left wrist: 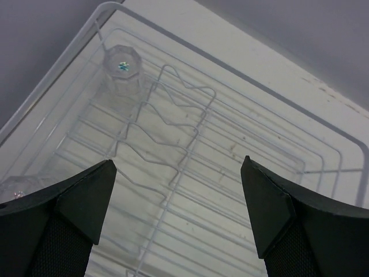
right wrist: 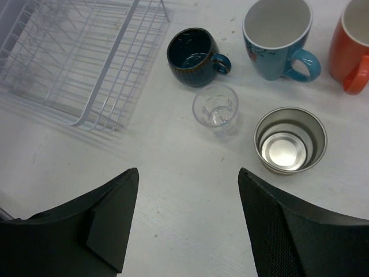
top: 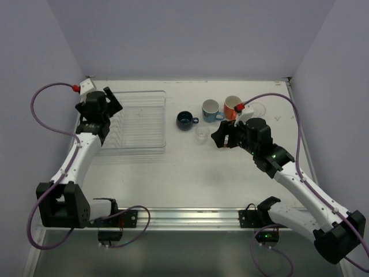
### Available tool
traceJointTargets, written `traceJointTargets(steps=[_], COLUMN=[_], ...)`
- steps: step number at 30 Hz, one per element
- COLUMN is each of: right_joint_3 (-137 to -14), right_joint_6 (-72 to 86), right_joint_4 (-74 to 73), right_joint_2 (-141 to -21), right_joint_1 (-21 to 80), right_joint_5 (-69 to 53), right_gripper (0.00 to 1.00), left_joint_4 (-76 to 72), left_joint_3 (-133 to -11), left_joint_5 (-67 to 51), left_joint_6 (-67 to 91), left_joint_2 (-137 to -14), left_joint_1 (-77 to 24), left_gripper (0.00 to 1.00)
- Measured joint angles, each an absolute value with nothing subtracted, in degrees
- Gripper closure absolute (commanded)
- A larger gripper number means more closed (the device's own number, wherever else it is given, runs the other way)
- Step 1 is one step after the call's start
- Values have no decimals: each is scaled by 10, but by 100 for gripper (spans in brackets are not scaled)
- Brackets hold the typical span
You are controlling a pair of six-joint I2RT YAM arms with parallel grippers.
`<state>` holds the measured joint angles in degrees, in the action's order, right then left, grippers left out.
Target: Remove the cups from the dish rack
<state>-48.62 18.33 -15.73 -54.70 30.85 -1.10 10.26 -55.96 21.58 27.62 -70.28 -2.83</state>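
The dish rack (top: 144, 124) lies at the back left; in the left wrist view it shows as a white wire grid (left wrist: 190, 150). Two clear cups stand in it, one upside down (left wrist: 122, 72) near a corner and one (left wrist: 14, 187) at the frame's left edge. My left gripper (left wrist: 179, 167) hovers open over the rack (top: 113, 103). On the table right of the rack stand a dark-blue mug (right wrist: 193, 49), a light-blue mug (right wrist: 277, 37), an orange mug (right wrist: 351, 43), a small clear cup (right wrist: 215, 108) and a steel cup (right wrist: 290, 139). My right gripper (right wrist: 187, 173) is open and empty, just short of them.
Another clear cup (top: 258, 108) sits right of the orange mug (top: 233, 107). The rack's near corner (right wrist: 81, 118) lies left of the right gripper. White walls close the table on three sides. The arm bases and rail (top: 184, 216) run along the near edge.
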Motion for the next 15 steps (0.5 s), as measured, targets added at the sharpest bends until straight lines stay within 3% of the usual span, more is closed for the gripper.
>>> traceJointTargets(steps=[15], right_joint_3=[-441], right_joint_6=[223], right_joint_4=[-80], right_joint_2=[-522], right_joint_1=[309], right_joint_5=[-77], right_gripper=[30], left_joint_4=[63], left_joint_3=[-703], left_joint_5=[227], left_joint_6=[284], left_joint_2=[-977], left_joint_1=[88], left_gripper=[4])
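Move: From the left hand, the clear cup upside down in the rack's far left corner lies about 15 cm ahead, 14 cm to the left and some 15 cm below. The corner of the rack itself is roughly 4 cm beyond that cup and 4 cm farther left. A second clear cup stands some 15 cm to the left of the hand and 2 cm back, equally low. From the right hand, the corner cup is about 26 cm ahead and 73 cm to the left, some 16 cm below. Sweep the open left gripper left, forward and down together, about 14 cm in all, over the rack towards the clear cup in its far left corner. Swing the wrist some 15 degrees counter-clockwise and tip the fingers slightly down as it goes, keeping them wide and touching nothing. Let the empty right hand ease about 2 cm left, with a small roll. ##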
